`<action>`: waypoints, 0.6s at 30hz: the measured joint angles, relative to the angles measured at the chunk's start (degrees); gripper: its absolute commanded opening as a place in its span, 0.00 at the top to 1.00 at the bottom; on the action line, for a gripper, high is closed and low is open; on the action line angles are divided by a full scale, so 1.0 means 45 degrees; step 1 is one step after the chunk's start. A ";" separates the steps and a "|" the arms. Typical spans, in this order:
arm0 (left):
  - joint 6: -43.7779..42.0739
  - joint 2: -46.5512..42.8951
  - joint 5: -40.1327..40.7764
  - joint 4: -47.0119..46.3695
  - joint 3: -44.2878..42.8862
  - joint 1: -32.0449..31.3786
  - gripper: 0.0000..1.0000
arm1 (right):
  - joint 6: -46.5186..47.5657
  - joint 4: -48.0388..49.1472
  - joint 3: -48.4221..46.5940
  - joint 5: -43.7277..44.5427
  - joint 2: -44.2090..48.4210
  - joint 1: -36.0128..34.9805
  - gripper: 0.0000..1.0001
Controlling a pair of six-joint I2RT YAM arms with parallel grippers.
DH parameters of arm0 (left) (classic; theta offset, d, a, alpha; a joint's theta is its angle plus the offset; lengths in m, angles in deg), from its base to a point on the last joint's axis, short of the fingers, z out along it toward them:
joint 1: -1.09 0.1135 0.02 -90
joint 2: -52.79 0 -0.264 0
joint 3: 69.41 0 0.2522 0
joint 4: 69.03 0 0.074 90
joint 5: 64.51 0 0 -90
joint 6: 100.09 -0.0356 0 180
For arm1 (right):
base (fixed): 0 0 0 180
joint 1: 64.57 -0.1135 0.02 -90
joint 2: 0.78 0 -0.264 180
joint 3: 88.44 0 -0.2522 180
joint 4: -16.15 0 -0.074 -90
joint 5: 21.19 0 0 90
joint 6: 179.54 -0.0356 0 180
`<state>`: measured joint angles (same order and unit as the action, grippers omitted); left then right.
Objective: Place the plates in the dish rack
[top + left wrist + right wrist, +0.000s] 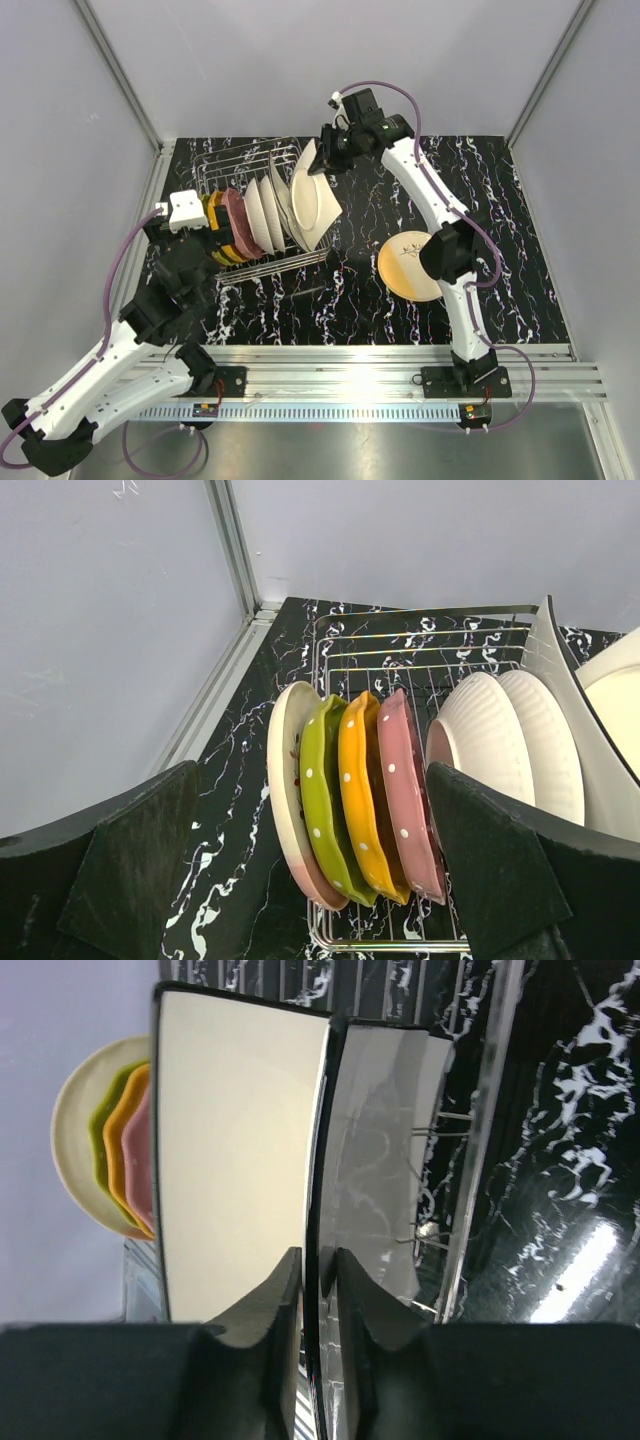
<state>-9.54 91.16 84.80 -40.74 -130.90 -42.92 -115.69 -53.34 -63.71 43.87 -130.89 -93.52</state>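
Note:
The wire dish rack (238, 168) holds several plates on edge. From its left end stand a brown-rimmed white plate (285, 780), a lime-green plate (320, 790), an orange plate (360, 790), a pink plate (405, 790) and two ribbed white plates (480, 740). At the rack's right end a cream squarish plate (315, 200) leans. My right gripper (318, 1260) straddles its top rim with the jaws a sliver apart. A second squarish plate (385, 1160) stands just behind it. My left gripper (310, 810) is wide open at the rack's left end, holding nothing.
A round cream plate with a twig pattern (405, 262) lies flat on the black marbled table (330, 300), partly under my right arm's elbow. Grey walls close in the left, back and right. The rack's far rows (420, 640) hold no plates.

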 measured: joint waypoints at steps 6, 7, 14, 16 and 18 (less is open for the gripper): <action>0.0053 0.0000 -0.0087 0.0005 0.0000 0.0000 0.01 | -0.0583 0.1234 -0.0005 -0.0452 -0.0034 -0.0253 0.69; 0.0073 0.0000 -0.0087 0.0005 0.0000 0.0000 0.01 | -0.0636 0.1365 -0.0005 -0.0486 -0.0034 -0.0321 0.69; 0.0126 0.0000 -0.0141 0.0024 -0.0005 0.0000 0.01 | -0.0831 0.1860 0.0214 -0.0627 -0.0034 -0.0563 0.62; 0.0136 0.0000 -0.0151 0.0078 -0.0005 0.0000 0.01 | -0.0855 0.1880 0.0364 -0.0622 -0.0029 -0.0568 0.59; 0.0155 0.0005 -0.0165 0.0141 -0.0005 0.0000 0.01 | -0.0865 0.1885 0.0510 -0.0607 -0.0029 -0.0568 0.55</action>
<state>-8.84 91.19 84.05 -40.11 -130.92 -42.92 -119.58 -44.86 -61.42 41.13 -131.02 -96.08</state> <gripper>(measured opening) 0.987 0.413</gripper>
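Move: The white square plate stands in the rack with its top edge still between my right fingers, its middle about 7 cm back from that hand and 8 cm below. The other square plate is some 6 cm to the left and 8 cm back, the white bowls roughly 12 cm left and 9 cm back, all about 9 cm lower. From my left hand the held plate lies about 26 cm right, 5 cm ahead and 15 cm below. I spread my right fingers to nearly half open and let go of the square plate's edge, carrying the hand left by some 4 cm towards the other square plate. The hand rises about 2 cm on the way, then slows and sinks back by 1 cm, rolling slightly so that its left side lifts. ##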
